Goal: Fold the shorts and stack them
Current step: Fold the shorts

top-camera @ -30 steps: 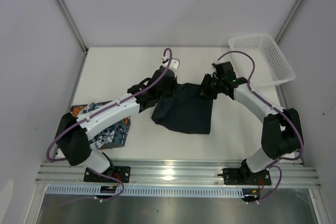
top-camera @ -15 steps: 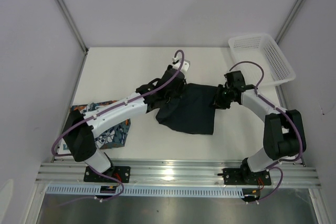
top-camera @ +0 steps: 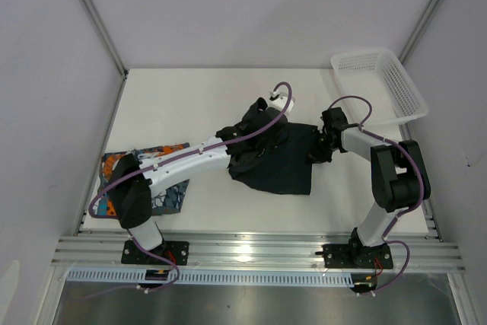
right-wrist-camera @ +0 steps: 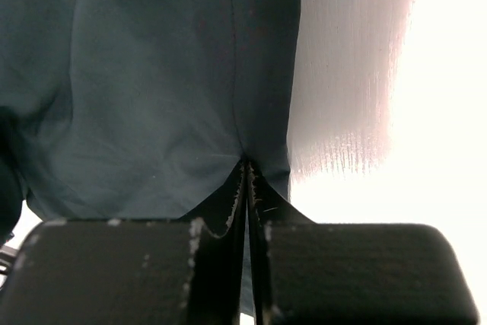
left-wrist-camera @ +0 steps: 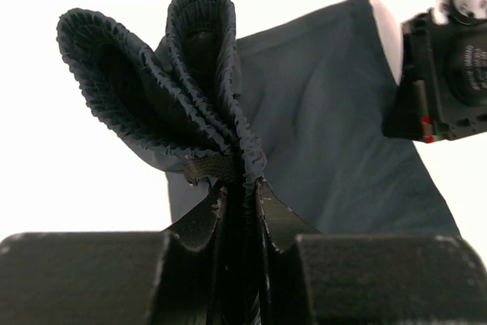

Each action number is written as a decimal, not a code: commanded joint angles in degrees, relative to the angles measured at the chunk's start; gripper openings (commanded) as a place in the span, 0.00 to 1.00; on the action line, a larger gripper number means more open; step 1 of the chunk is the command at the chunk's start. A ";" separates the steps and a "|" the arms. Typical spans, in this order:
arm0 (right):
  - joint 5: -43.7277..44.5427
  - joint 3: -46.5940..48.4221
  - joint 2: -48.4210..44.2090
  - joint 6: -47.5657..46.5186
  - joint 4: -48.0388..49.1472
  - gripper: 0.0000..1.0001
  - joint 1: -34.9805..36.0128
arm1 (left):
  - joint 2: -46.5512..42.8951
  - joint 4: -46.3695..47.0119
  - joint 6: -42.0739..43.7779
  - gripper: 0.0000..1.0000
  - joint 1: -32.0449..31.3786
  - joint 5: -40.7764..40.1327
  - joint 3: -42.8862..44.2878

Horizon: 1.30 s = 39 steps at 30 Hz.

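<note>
The plain dark shorts [top-camera: 285, 167] lie on the white table at mid-right, partly doubled over. My left gripper [top-camera: 257, 133] is shut on their bunched elastic waistband [left-wrist-camera: 152, 89], which stands up in ruffled loops above the fingertips [left-wrist-camera: 242, 184]. My right gripper [top-camera: 316, 150] is shut on the right edge of the same shorts [right-wrist-camera: 152, 74], and the cloth puckers at the jaw tips [right-wrist-camera: 246, 165]. The right wrist also shows in the left wrist view [left-wrist-camera: 449, 66]. The printed shorts [top-camera: 169, 195] lie at the near left, mostly under the left arm.
A white mesh basket [top-camera: 380, 85] stands at the far right corner. Bare table [top-camera: 183, 104] stretches across the back and left. The metal rail [top-camera: 259, 249] with both arm bases runs along the near edge.
The left gripper has carried the waistband to the right, over the shorts. The right gripper has moved to the shorts' right edge and closed on it.
</note>
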 commanded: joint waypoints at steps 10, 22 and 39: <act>0.82 -0.70 1.26 -1.63 1.11 0.00 -0.14 | 11.31 5.39 0.37 0.00 -7.01 -4.32 6.55; -4.36 -1.93 0.21 -1.19 2.69 0.00 -1.11 | 21.35 2.49 -7.53 0.13 -7.63 -7.05 12.88; -17.46 -11.14 -9.45 3.02 14.37 0.31 -9.46 | 0.88 10.58 -17.91 0.91 6.94 28.11 -2.06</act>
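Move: The left hand holds the gathered waistband of the dark shorts up in the air. The shorts' right edge, where the cloth is to land, lies about 13 cm to its right, roughly level fore-and-aft and some 18 cm below. Closed right fingertips already rest on that border, the edge only about 1 cm to their right and 1 cm down. From the left hand, the white basket is some 24 cm ahead and 35 cm right, the patterned shorts about 7 cm back and 39 cm left. Closed right fingertips keep pressing the shorts' right border to the table while the left hand carries the pinched waistband rightward and down towards it, about 8 cm across and 10 cm lower. The left fingers then open wide, let go and draw up some 6 cm and back left, tipping further down; late on, the right hand leans some 10 degrees, parts its fingers slightly and begins to lift about 1 cm, edging right. ##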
